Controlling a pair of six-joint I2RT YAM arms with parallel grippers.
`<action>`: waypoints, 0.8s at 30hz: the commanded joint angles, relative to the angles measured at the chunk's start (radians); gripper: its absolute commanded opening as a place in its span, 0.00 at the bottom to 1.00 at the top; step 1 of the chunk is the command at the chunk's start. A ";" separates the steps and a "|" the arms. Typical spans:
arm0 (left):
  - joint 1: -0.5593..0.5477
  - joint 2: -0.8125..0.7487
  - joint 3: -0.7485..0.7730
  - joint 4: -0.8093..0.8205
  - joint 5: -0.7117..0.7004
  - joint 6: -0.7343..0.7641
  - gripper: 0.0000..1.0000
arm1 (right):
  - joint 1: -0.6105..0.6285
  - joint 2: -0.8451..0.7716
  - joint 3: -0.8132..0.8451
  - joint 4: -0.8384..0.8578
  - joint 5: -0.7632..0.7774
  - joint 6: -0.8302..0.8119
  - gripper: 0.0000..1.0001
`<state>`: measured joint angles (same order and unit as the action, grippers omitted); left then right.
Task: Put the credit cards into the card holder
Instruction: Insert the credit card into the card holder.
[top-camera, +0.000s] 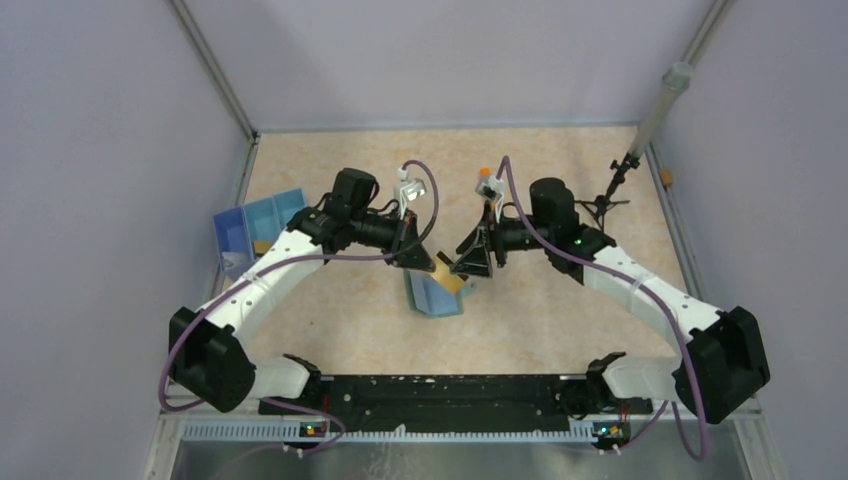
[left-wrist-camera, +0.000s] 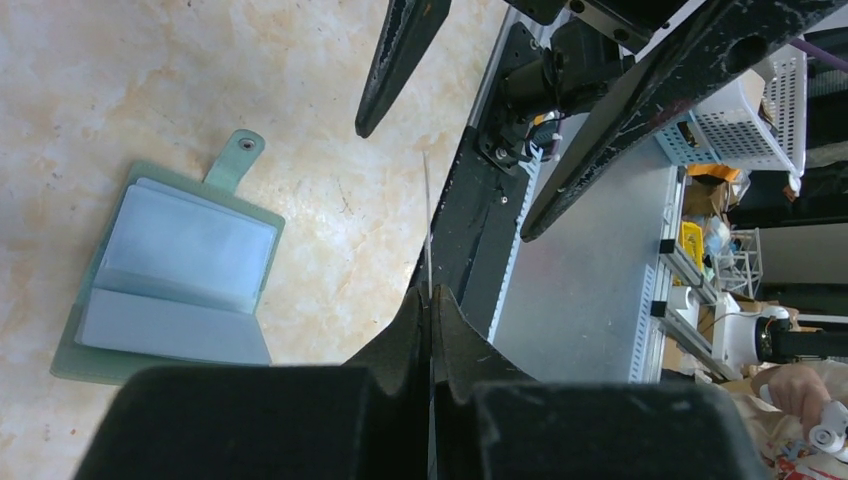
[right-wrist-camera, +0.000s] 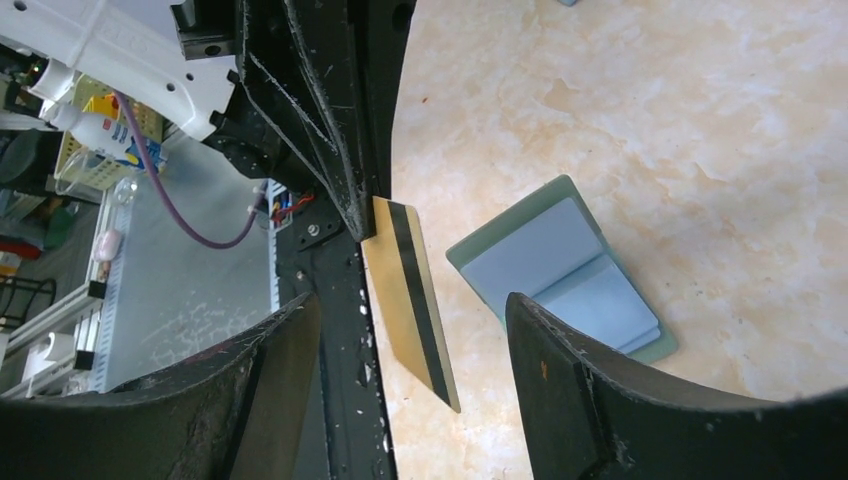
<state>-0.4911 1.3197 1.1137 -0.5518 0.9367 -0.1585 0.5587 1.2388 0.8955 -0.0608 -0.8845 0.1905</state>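
Observation:
The card holder (top-camera: 432, 297) lies open on the table, grey-green outside and pale blue inside; it also shows in the left wrist view (left-wrist-camera: 170, 270) and the right wrist view (right-wrist-camera: 565, 265). My left gripper (top-camera: 413, 255) (left-wrist-camera: 431, 295) is shut on one credit card (top-camera: 449, 277), gold with a dark stripe, and holds it in the air over the back right part of the holder. That card is edge-on (left-wrist-camera: 427, 220) in the left wrist view. My right gripper (top-camera: 470, 262) (right-wrist-camera: 412, 300) is open, with one finger on each side of the card (right-wrist-camera: 400, 320) and neither touching it.
A blue compartment tray (top-camera: 255, 228) sits at the left, against the wall. A black stand with a grey rod (top-camera: 622, 180) rises at the back right, with a small orange object (top-camera: 665, 178) beside it. Walls close three sides.

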 joint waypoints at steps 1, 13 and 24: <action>-0.007 -0.006 0.047 -0.002 0.044 0.033 0.00 | -0.010 0.004 -0.012 0.035 -0.044 -0.017 0.65; -0.009 -0.012 -0.018 0.161 -0.051 -0.103 0.19 | -0.009 0.051 -0.094 0.236 -0.110 0.148 0.00; -0.019 -0.011 -0.193 0.238 -0.655 -0.394 0.93 | 0.008 0.212 -0.243 0.471 0.232 0.452 0.00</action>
<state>-0.4988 1.3197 0.9676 -0.3901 0.4759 -0.4232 0.5537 1.3907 0.6716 0.2596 -0.7670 0.5182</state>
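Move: The card is already pinched in the left hand, its middle about 3 cm to that hand's right and 1 cm back. For the open right hand the card lies almost between the fingers, about 1 cm to the left and 1 cm back. The opened card holder lies about 18 cm below, straight under the left hand and some 4 cm to the left of the right hand. The orange tube is about 17 cm ahead of the right hand, 8 cm to its right, also on the table. The right fingers shut on the stripe side of the card and take it over; only then do the left fingers open wide and let go. After that the right hand carries the card down about 8.5 cm towards the card holder, rolling some 20 degrees, while the emptied left hand draws off down, forward and a little left, turning roughly 30 degrees, mostly counter-clockwise. ##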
